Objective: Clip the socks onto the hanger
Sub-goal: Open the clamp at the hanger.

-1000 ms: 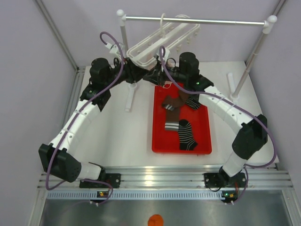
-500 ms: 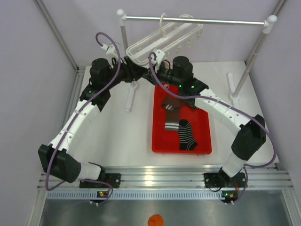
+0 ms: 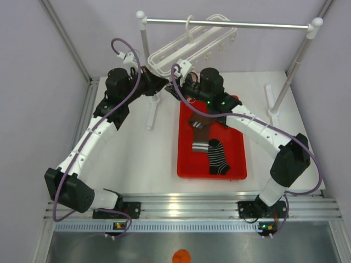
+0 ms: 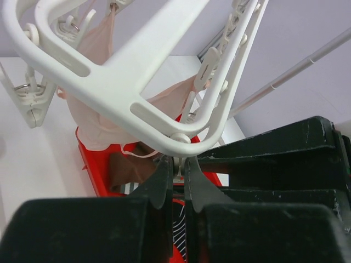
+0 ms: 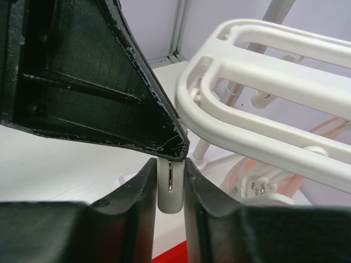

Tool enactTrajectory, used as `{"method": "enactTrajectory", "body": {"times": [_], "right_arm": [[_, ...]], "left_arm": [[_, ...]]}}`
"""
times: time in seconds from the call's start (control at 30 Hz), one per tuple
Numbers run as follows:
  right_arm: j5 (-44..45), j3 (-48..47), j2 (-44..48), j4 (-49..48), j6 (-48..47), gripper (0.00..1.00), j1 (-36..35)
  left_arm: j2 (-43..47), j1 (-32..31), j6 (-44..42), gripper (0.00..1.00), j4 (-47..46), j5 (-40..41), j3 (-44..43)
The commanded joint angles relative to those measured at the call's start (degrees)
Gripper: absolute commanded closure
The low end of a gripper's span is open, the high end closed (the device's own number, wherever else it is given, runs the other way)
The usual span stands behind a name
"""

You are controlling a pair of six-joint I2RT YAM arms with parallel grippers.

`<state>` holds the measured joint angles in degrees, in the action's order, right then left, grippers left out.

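Observation:
The white hanger (image 3: 184,48) hangs tilted from the stand's crossbar. Both grippers meet at its near corner. My left gripper (image 4: 175,164) is shut on a small white piece under the hanger (image 4: 120,82) corner. My right gripper (image 5: 170,164) is shut on a white peg (image 5: 169,197) dangling from the hanger (image 5: 263,76), with the left finger just above it. The socks lie loose in the red tray (image 3: 184,164): a brown sock (image 3: 200,123), a second brown one (image 3: 200,143) with a striped cuff, a black striped sock (image 3: 218,157), and another partly under the right arm.
A pale pink fabric item (image 4: 98,49) is clipped under the hanger. The stand's metal crossbar (image 3: 230,23) rests on white posts (image 3: 144,41) at the table's back. A short white post (image 3: 269,96) stands right of the tray.
My left gripper closed on the hanger's corner. The right wrist shifted left toward the same corner, and the hanger swung slightly up and right.

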<state>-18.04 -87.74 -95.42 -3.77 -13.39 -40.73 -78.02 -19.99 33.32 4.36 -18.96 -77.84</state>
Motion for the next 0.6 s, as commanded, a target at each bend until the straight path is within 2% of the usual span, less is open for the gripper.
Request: {"method": "enactTrajectory", "body": {"times": [0.0,0.03,0.07,0.13,0.17,0.3,0.37,0.57], "right_arm": [[-2.96,0.38,3.31,-0.54,-0.41,0.7,-1.02],[-2.88,0.47,3.66,-0.01,-0.15,0.65,-0.58],[-2.96,0.82,3.92,0.25,0.29,0.53,-0.23],[-4.71,1.34,4.71,2.09,0.9,0.38,1.61],[-5.68,1.7,5.15,2.54,1.78,0.36,2.49],[-10.25,3.89,7.61,3.94,3.89,0.28,8.28],[-13.67,4.07,8.4,8.58,4.59,0.23,10.22],[-20.1,7.58,11.21,19.22,1.1,0.25,14.63]], "left_arm": [[1.11,0.39,0.69,1.0,-2.95,1.39,-0.56],[1.2,0.39,0.52,1.0,-3.22,1.12,-0.47],[1.2,0.48,0.08,1.0,-3.22,0.86,-0.38],[1.38,0.48,-0.53,1.0,-3.13,0.59,-0.12],[1.46,0.48,-1.06,1.0,-3.22,0.5,-0.03],[1.73,0.56,-1.77,1.0,-3.39,-0.37,0.67],[1.73,0.65,-1.59,1.0,-3.74,-1.25,1.02],[1.38,0.65,-1.33,1.0,-3.92,-2.13,1.03]]}}
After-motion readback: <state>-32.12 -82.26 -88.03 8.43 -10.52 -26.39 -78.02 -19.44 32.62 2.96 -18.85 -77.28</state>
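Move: The clamp under the hanger's near corner sits right at the right hand's fingertips and already between its fingers, and about 1 cm below the left fingertips, which are also shut on it. From the right hand, the middle of the hanger lies some 13 cm ahead, 10 cm to the right and 5 cm higher. The pink cloth hangs roughly 6 cm ahead, 10 cm to the right and 9 cm lower. Open the right gripper wide to let go of the clamp, easing back barely 1 cm, then pull away to the right about 10 cm, sinking some 3 cm as its fingers tip down roughly 10 degrees. Keep the left fingers shut on the clamp and hold the left gripper in place beneath the hanger's corner. ##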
